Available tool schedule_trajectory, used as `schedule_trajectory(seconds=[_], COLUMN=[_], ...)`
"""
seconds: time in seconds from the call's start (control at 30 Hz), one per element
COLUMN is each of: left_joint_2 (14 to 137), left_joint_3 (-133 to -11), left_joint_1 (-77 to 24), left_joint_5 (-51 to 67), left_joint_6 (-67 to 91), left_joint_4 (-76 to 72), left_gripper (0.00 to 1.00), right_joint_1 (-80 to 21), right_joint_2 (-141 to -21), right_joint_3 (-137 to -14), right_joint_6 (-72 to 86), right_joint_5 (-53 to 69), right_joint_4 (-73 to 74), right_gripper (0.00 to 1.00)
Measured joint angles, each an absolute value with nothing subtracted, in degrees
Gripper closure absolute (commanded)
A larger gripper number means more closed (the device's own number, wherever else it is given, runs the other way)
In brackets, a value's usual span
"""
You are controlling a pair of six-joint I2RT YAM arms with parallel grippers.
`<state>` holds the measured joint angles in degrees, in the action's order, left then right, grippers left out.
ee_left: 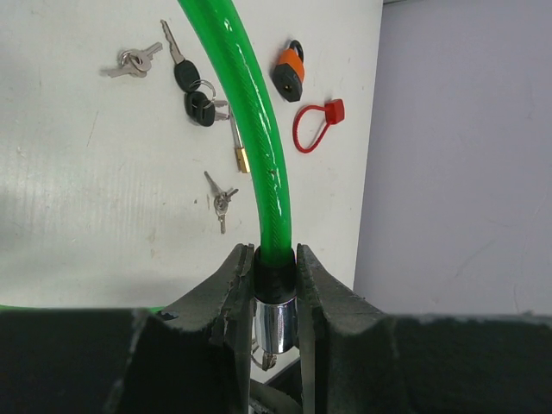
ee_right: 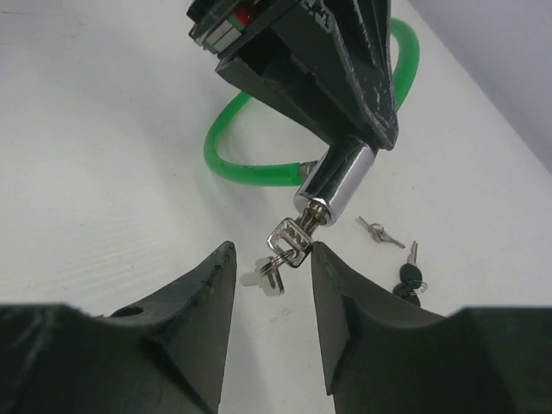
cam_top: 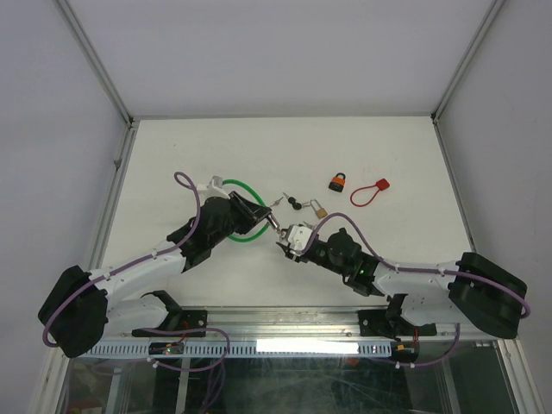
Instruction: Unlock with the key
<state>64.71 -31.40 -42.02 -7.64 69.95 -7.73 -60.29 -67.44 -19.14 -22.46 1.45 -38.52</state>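
A green cable lock (cam_top: 244, 186) is held curled above the white table, and its chrome cylinder end (ee_left: 276, 317) is lifted off the surface. My left gripper (ee_left: 276, 269) is shut on that end, clamping the black collar and chrome barrel. A silver key (ee_right: 294, 236) sticks in the cylinder's (ee_right: 336, 183) keyhole, with a ring and white tag (ee_right: 264, 276) hanging from it. My right gripper (ee_right: 272, 259) is open around the key. Its right finger touches the key's head and its left finger stands clear.
Spare keys lie beyond the cable: a silver pair (ee_left: 135, 60), black-headed keys (ee_left: 194, 90) and a small set (ee_left: 222, 197). An orange padlock (cam_top: 338, 182), a red loop lock (cam_top: 371, 191) and a brass padlock (cam_top: 317, 208) sit further right.
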Motion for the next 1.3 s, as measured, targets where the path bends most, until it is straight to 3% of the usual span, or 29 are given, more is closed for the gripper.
schedule_trajectory(seconds=[0.2, 0.5, 0.77, 1.3], left_joint_2=[64.95, 64.95, 64.93, 63.55], left_joint_3=[-31.59, -31.62, -31.62, -30.37], left_joint_1=[-42.02, -42.02, -42.0, -41.98], left_joint_5=[-7.64, -7.97, -8.51, -7.92], left_joint_6=[70.57, 71.55, 72.62, 73.58], left_joint_4=[-7.46, -6.83, -6.24, -6.02], left_gripper=[1.0, 1.0, 1.0, 0.99], right_joint_1=[-61.47, -62.37, -62.67, -62.61], right_joint_2=[-71.05, -72.88, -72.58, -70.76], right_joint_3=[-18.7, -18.7, -18.61, -18.22], right_joint_6=[-26.57, -27.31, -22.57, -7.11], right_joint_5=[-2.63, -5.76, -9.28, -11.18], right_joint_4=[-46.39, -48.69, -49.34, -48.42], right_gripper=[0.74, 0.78, 1.0, 1.0])
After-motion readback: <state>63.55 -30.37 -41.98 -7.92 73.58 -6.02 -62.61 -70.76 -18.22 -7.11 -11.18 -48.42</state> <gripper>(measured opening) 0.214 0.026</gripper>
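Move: The key sticking out of the lock is just in front of the right hand's open fingers: about 2 cm ahead, 1 cm left and 1 cm up. The lock barrel, held by the left hand, is about 4 cm ahead, 3 cm left and 2 cm up. On the table, some 12 cm lower, the black keys lie about 13 cm ahead and 3 cm right. From the left hand the key is about 5 cm back, 4 cm right and 1 cm down. The right hand moves some 2 cm forward and up, closes on the key, then rolls about 10 degrees. ##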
